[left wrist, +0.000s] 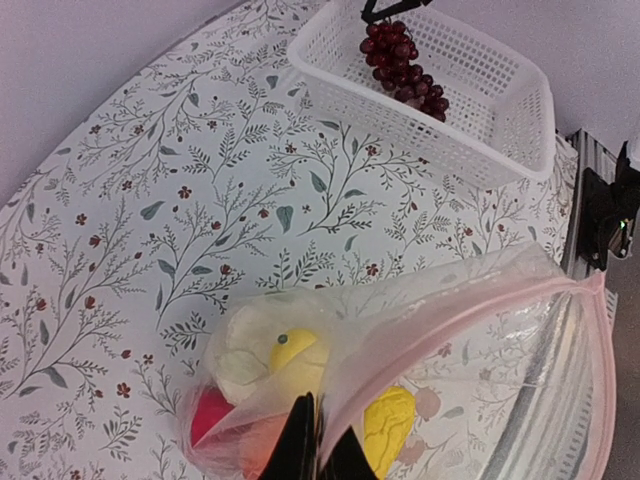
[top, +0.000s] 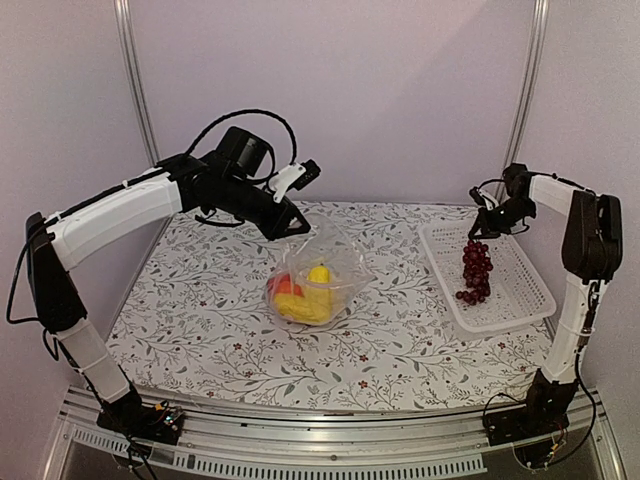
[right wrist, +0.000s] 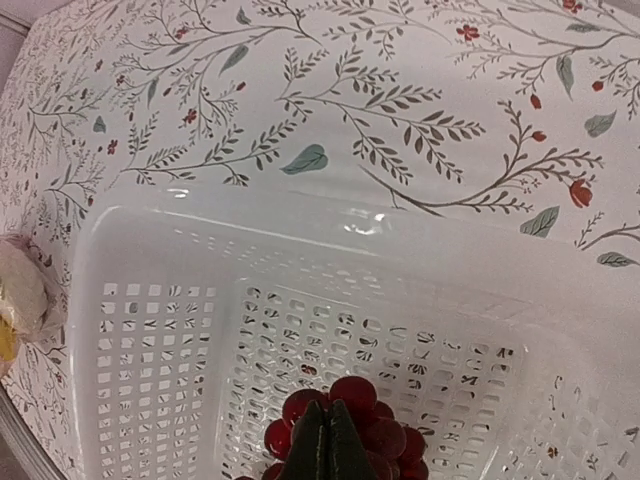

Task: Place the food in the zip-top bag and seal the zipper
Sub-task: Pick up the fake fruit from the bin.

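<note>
The zip-top bag [top: 325,255] lies mid-table, its mouth held up. My left gripper [top: 298,228] is shut on the bag's upper edge. In the left wrist view its black fingertips [left wrist: 300,445] pinch the plastic beside the pinkish zipper [left wrist: 424,330]. Through the bag [left wrist: 520,370] I see a white cauliflower [left wrist: 240,350], a yellow lemon-like piece [left wrist: 296,355], a red pepper [left wrist: 210,415] and another yellow piece [left wrist: 388,425]. My right gripper [top: 487,232] is shut on the top of the dark red grape bunch [top: 477,268], which hangs over the basket. The right wrist view shows the grapes [right wrist: 400,440] under the right gripper [right wrist: 328,445].
A white mesh basket [top: 522,280] stands at the right of the flowered tablecloth [top: 200,320]; its inside shows in the right wrist view. Pale lavender walls with metal posts close the back and sides.
</note>
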Controlling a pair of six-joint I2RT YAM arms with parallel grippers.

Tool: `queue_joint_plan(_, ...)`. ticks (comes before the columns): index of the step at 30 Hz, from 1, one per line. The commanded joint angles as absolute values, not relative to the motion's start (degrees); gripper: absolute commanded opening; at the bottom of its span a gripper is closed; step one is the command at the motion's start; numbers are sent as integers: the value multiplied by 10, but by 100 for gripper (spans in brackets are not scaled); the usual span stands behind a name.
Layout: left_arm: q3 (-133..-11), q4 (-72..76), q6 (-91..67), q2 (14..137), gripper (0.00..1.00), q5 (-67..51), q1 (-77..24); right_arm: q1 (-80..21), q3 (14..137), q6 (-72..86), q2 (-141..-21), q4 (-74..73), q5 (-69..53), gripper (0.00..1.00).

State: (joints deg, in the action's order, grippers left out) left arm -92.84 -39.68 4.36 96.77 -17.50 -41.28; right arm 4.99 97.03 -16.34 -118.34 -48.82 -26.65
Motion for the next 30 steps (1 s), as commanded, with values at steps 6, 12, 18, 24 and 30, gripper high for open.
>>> queue_joint_plan(6, -941, -382, 39, 978, 4, -177, -423, 48, 975, -173, -1012, -500, -314, 0)
queue_joint_plan(12, -938, -354, 9, 982, 3, -165, -425, 33, 987, -187, -952, -493, -320, 0)
queue_joint_plan(18, -962, -333, -34, 997, 2, -156, -432, 11, 1006, -203, -910, -500, -356, 0)
queue_joint_plan(24, -987, -323, -58, 1003, 0, -150, -435, -26, 1074, -190, -890, -500, -417, 0)
queue_joint_plan(30, -1007, -298, -106, 1011, 0, -164, -436, -80, 1184, -166, -910, -485, -451, 0)
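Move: The grapes are already pinched in the right hand, hanging into the bin. The place they are taken to, the open bag mouth, lies about 35 cm left of that hand, some 21 cm back and roughly 10 cm higher. The bin's middle is 3 cm right, 3 cm back and 8 cm below; the bagged fruit is 41 cm left, 14 cm back, 6 cm lower. From the left hand, the bag mouth is some 6 cm right, 5 cm back and 6 cm down. Upward and fast, the right hand keeps its pinch on the grapes and lifts them some 32 cm out of the bin, at first nearly straight, then swinging left towards the bag and a little back while its fingertips tilt up and outward by about 40 degrees. The left hand, still pinching the bag's rim, starts later and eases up, right and forward by a few centimetres. ##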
